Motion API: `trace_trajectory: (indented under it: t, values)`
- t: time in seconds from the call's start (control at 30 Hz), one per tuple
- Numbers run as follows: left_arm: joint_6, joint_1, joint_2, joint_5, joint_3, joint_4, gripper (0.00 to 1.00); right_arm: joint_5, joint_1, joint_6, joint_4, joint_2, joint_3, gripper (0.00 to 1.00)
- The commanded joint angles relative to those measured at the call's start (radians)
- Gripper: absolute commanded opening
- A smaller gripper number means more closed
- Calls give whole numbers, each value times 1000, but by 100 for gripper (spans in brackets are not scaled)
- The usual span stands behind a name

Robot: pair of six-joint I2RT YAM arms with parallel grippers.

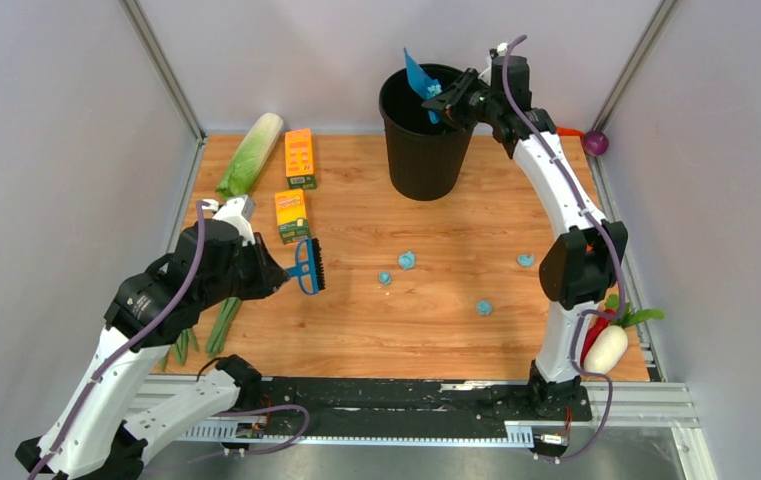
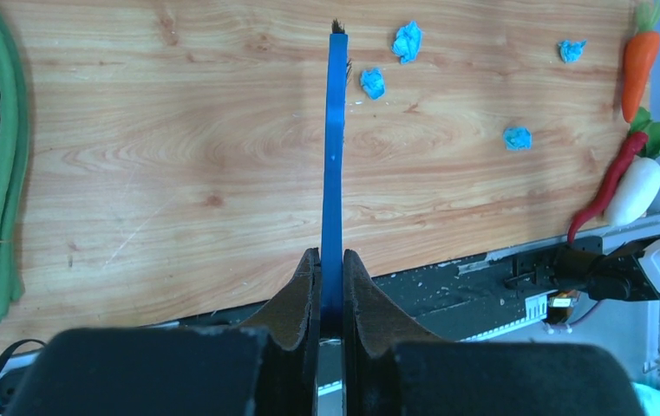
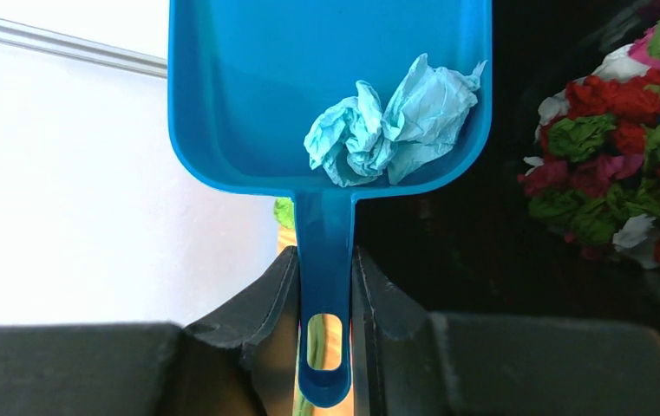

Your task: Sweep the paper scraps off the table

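Several light-blue paper scraps (image 1: 407, 260) (image 2: 407, 40) lie spread over the middle and right of the wooden table (image 1: 376, 330). My left gripper (image 1: 281, 272) (image 2: 331, 253) is shut on the blue hand brush (image 1: 308, 266) (image 2: 335, 156), held left of the scraps, its black bristles turned toward them. My right gripper (image 1: 453, 100) (image 3: 324, 251) is shut on the handle of the blue dustpan (image 1: 418, 72) (image 3: 326, 78), raised and tilted over the black bin (image 1: 426, 150). Two crumpled scraps (image 3: 395, 121) rest in the pan near the handle.
Coloured paper wads (image 3: 621, 156) lie deep in the bin. A cabbage (image 1: 251, 155) and two orange boxes (image 1: 299, 157) sit at the back left, green beans (image 1: 224, 325) at the front left. A white radish (image 1: 606, 348), a carrot (image 2: 640, 61) and a purple ball (image 1: 596, 143) line the right edge.
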Motion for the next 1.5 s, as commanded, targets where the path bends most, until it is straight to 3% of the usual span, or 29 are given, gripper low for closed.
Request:
trace_trajectory:
  t: [0.0, 0.2, 0.53, 0.67, 0.97, 1.2, 1.47]
  values:
    - [-5, -2, -5, 2, 15, 8, 0, -65, -20, 122, 118, -66, -17, 0]
    - [1, -2, -5, -1, 21, 9, 0, -137, -47, 266, 241, -83, -112, 0]
    - [5, -2, -9, -15, 27, 5, 0, -223, -104, 652, 626, -141, -356, 0]
    - [8, -2, -3, -17, 29, 12, 0, -234, -122, 737, 720, -139, -401, 0]
    - [19, -2, 23, -1, 35, 32, 0, -280, -125, 1108, 1178, -78, -522, 0]
    - [34, -3, 15, 39, 73, 113, 0, -286, -124, 1095, 1160, -103, -493, 0]
    - [130, -2, 41, -33, 161, 117, 2, -352, -107, 837, 881, -219, -425, 0]
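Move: The bin is right under the right hand, its middle about 2 cm left, level fore-and-aft and some 19 cm below. The paper scraps on the dustpan lie about 4 cm ahead, 3 cm left, level with the hand; the near table scrap is 24 cm back, 8 cm left and 31 cm below. From the left hand the bin is some 36 cm ahead, 29 cm right and 14 cm lower. Over the bin, the right rolls its dustpan some 50 degrees left-side-up, rising about 7 cm; left lifts the brush. ##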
